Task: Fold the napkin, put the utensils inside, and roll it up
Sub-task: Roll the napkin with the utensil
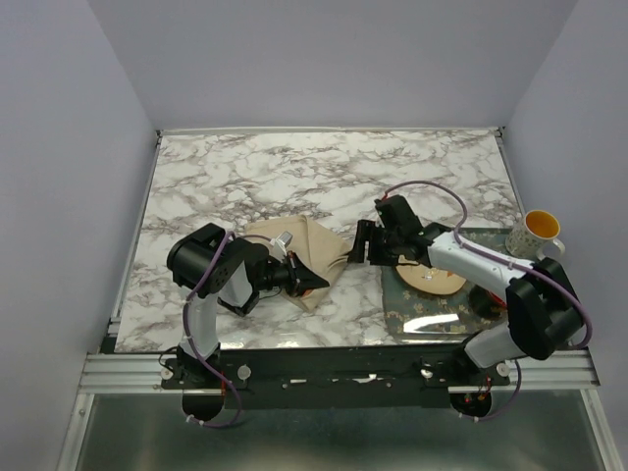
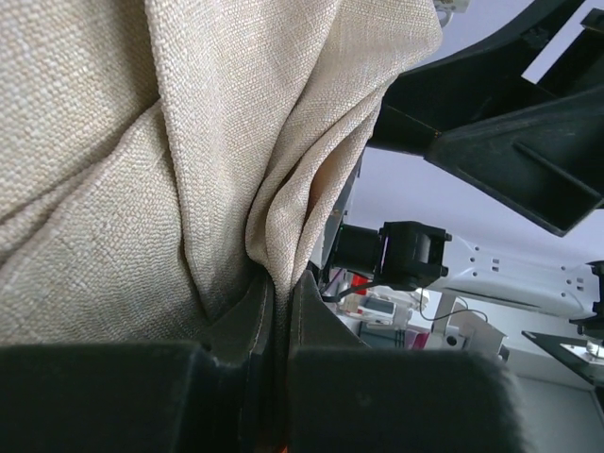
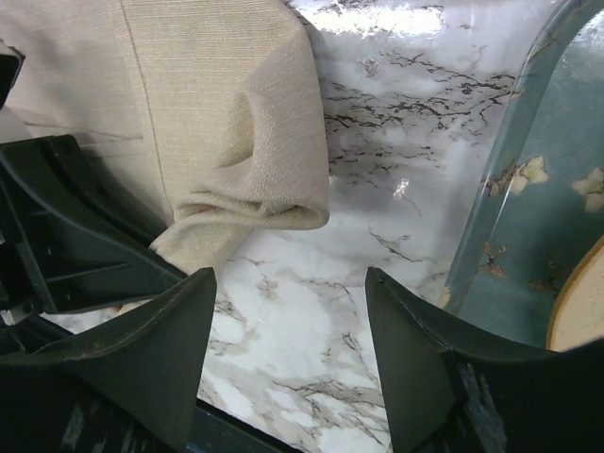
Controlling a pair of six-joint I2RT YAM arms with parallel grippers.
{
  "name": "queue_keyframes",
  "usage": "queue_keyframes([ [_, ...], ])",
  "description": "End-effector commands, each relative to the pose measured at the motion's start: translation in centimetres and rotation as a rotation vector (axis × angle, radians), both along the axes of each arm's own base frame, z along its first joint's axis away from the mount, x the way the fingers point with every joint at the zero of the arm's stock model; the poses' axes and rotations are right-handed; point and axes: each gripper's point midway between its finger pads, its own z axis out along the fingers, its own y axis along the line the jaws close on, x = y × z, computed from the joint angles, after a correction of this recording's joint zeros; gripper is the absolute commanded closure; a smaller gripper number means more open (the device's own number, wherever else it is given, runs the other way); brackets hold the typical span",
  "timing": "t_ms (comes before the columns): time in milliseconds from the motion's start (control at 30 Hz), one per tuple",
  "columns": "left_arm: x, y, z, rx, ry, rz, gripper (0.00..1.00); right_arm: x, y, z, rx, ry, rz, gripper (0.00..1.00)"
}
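Note:
The beige napkin (image 1: 297,247) lies bunched and wrinkled on the marble table (image 1: 294,177), left of centre. My left gripper (image 1: 312,280) is shut on a fold at the napkin's near right edge. In the left wrist view the cloth (image 2: 170,160) is pinched between the closed jaws of the left gripper (image 2: 279,293). My right gripper (image 1: 361,245) stands open just right of the napkin. In the right wrist view the right gripper (image 3: 288,283) has bare marble between its fingers, and the napkin's folded corner (image 3: 236,132) lies just ahead. The utensils are out of view.
A round tan plate (image 1: 432,282) sits on a teal patterned placemat (image 1: 422,316) at the near right, partly under my right arm. A white and yellow mug (image 1: 537,232) stands at the right edge. The placemat's edge (image 3: 528,208) lies close to my right finger.

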Motion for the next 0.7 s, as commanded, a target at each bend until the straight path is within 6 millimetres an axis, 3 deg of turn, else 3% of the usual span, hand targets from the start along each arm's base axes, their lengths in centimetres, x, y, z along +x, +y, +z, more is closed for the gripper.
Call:
queue_keyframes([
  [0,-0.1,0.1,-0.2,0.004,-0.025,-0.006,1.0,0.9,1.2,-1.0,0.019,0.029,0.002,0.3],
  [267,0.0,0.2,-1.4,0.072,-0.014,-0.005,1.0,2.8,4.3,0.3,0.103,0.04,0.04,0.46],
  [333,0.1,0.2,-1.5,0.083,-0.019,-0.009,1.0,3.0,4.8,-0.1,0.111,0.063,0.043,0.61],
  [400,0.0,0.3,-2.0,0.101,-0.007,-0.009,1.0,3.1,5.7,0.4,0.145,0.081,0.051,0.68],
  [500,0.0,0.2,-1.8,0.087,-0.009,-0.009,1.0,3.5,6.3,0.1,0.162,0.109,0.032,0.68],
  [667,0.0,0.3,-1.9,0.08,-0.006,-0.004,1.0,4.2,6.1,-2.7,0.118,0.166,-0.032,0.68],
])
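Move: The right gripper hangs open just off the napkin's raised right-hand fold, which lies about 5 cm to its left, 4 cm ahead and 3 cm below. The plate on the tray lies some 15 cm to its right, 1 cm back and 5 cm lower. From the left gripper, which still pinches the napkin with the utensil, that fold lies about 10 cm ahead and 7 cm right, at nearly its height. Dip the right gripper about 2 cm, then sweep it left and somewhat forward, some 6 cm in all, over the napkin's right-hand fold, rising slightly on the way and easing down at the end. Narrow the fingers from wide to about a third open so the tips straddle the cloth. Keep the left pinch on napkin and utensil, sinking about 1 cm. ##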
